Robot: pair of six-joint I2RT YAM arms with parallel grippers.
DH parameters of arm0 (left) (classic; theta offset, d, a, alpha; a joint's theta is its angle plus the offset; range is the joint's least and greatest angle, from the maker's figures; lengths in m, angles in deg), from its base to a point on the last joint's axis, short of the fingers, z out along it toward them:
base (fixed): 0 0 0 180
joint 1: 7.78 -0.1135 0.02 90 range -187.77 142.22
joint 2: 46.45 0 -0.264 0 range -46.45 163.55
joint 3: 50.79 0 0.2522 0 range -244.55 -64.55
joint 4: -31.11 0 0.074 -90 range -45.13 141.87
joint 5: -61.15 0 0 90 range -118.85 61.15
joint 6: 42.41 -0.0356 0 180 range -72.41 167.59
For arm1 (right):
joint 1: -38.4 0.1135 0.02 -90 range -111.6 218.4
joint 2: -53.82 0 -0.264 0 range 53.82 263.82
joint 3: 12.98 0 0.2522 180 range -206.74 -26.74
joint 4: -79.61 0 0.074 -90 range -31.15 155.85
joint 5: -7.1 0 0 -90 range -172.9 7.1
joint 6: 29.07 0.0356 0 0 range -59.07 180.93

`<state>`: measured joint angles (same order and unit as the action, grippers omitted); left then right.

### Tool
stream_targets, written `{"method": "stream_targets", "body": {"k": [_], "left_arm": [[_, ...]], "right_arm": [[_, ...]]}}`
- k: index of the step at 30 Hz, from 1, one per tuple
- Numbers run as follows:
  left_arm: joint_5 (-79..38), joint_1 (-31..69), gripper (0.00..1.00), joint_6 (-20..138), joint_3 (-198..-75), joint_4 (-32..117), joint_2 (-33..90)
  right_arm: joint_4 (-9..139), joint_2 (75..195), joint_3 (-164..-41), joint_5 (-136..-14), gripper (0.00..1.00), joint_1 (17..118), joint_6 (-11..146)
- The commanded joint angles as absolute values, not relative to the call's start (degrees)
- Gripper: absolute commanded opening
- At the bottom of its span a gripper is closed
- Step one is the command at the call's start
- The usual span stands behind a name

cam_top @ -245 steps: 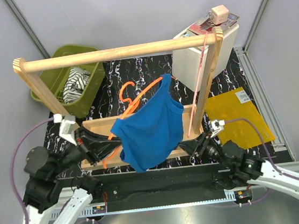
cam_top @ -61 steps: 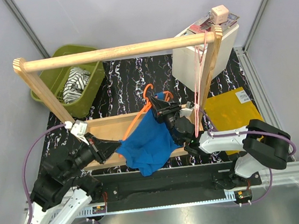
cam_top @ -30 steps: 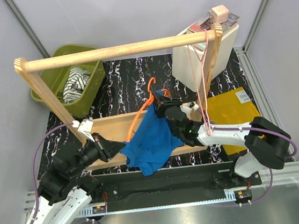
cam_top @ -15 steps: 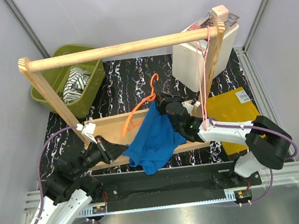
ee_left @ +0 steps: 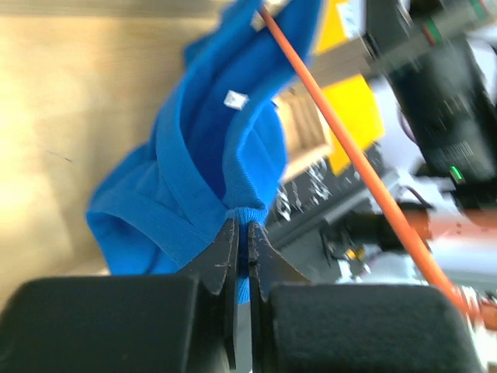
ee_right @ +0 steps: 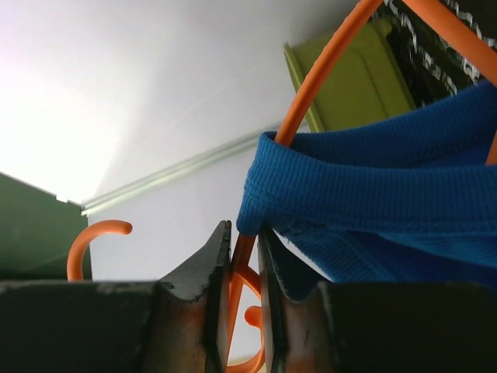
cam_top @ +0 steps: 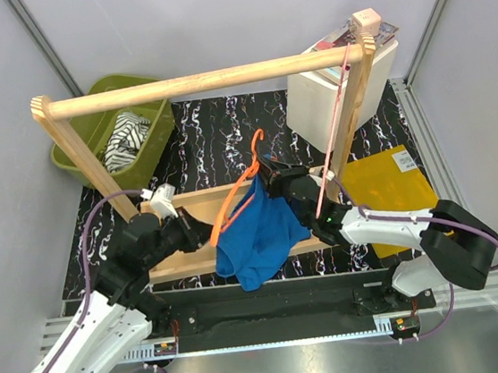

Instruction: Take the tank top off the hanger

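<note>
The bright-blue tank top [cam_top: 259,235] hangs bunched below the wooden rack's base board, one strap still over an arm of the orange hanger [cam_top: 249,173]. My left gripper [cam_top: 202,234] is shut on the top's blue hem [ee_left: 247,219] at its left edge. My right gripper [cam_top: 270,173] is shut on the orange hanger [ee_right: 250,256] just below the hook, with a blue strap [ee_right: 373,225] lying against the fingers. The hanger is off the rail and tilts up to the right of the left arm.
A wooden rack with a top rail [cam_top: 192,83] and base board [cam_top: 189,213] stands mid-table. A thin pink hanger [cam_top: 334,105] hangs at the rail's right end. A green bin [cam_top: 157,129] holds a striped garment [cam_top: 122,140]. A white box [cam_top: 316,102] and a yellow pad [cam_top: 394,192] lie right.
My left arm has moved right and up toward the rack, still holding the hem. The top has slid lower off the hanger and bunched. The right gripper has kept the hanger nearly in place.
</note>
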<state>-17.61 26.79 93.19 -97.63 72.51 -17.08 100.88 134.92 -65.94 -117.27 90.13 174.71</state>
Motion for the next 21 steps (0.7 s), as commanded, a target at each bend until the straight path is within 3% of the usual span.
{"method": "stream_targets", "body": {"k": [1,3,4,7,12,17,21], "left_arm": [[-24.54,26.94,0.06,90.75,-101.55,65.35,-13.67],[-24.11,26.85,0.24,90.04,-103.12,66.14,-12.61],[-23.58,26.85,0.42,89.26,-103.57,66.4,-12.61],[-21.56,26.94,0.62,88.37,-104.01,67.98,-16.19],[-14.9,26.94,0.77,87.75,-106.12,72.29,-22.1],[-2.43,26.94,0.79,89.77,-108.93,70.46,-20.62],[0.24,27.03,0.77,90.22,-109.02,68.25,-16.66]], "right_arm": [[106.02,128.63,-61.02,-115.59,0.0,89.99,174.76],[104.1,126.43,-59.79,-115.24,0.0,89.91,170.74],[102.95,123.89,-59.44,-115.24,0.0,89.91,169.32],[100.04,120.54,-57.6,-115.33,0.0,90.0,164.39],[101.53,118.95,-55.31,-113.75,0.0,90.0,156.75],[105.49,119.91,-53.55,-110.85,0.0,89.91,153.67],[106.63,119.65,-53.46,-108.56,0.0,89.99,151.81]]}}
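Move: The shut fingers of my left hand still pinch the near edge of the blue tank top, whose middle lies some 10 cm to their right, 2 cm ahead and 6 cm lower. The orange hanger's bare end is about 4 cm above those fingers and 3 cm back. From my right hand, which grips the hanger near its hook, the tank top is roughly 12 cm back, 3 cm left and 10 cm below; the pink hanger hangs some 13 cm to the right, 2 cm back and 5 cm higher. I let go of the tank top: my left hand eases about 2 cm forward as its fingers spread wide, then lifts some 10 cm and draws back about 5, away from the cloth, its fingertips tipping up. Meanwhile my right hand keeps its pinch on the orange hanger and pulls it back about 5 cm and a little right, rolling its left side down some 15 degrees. ##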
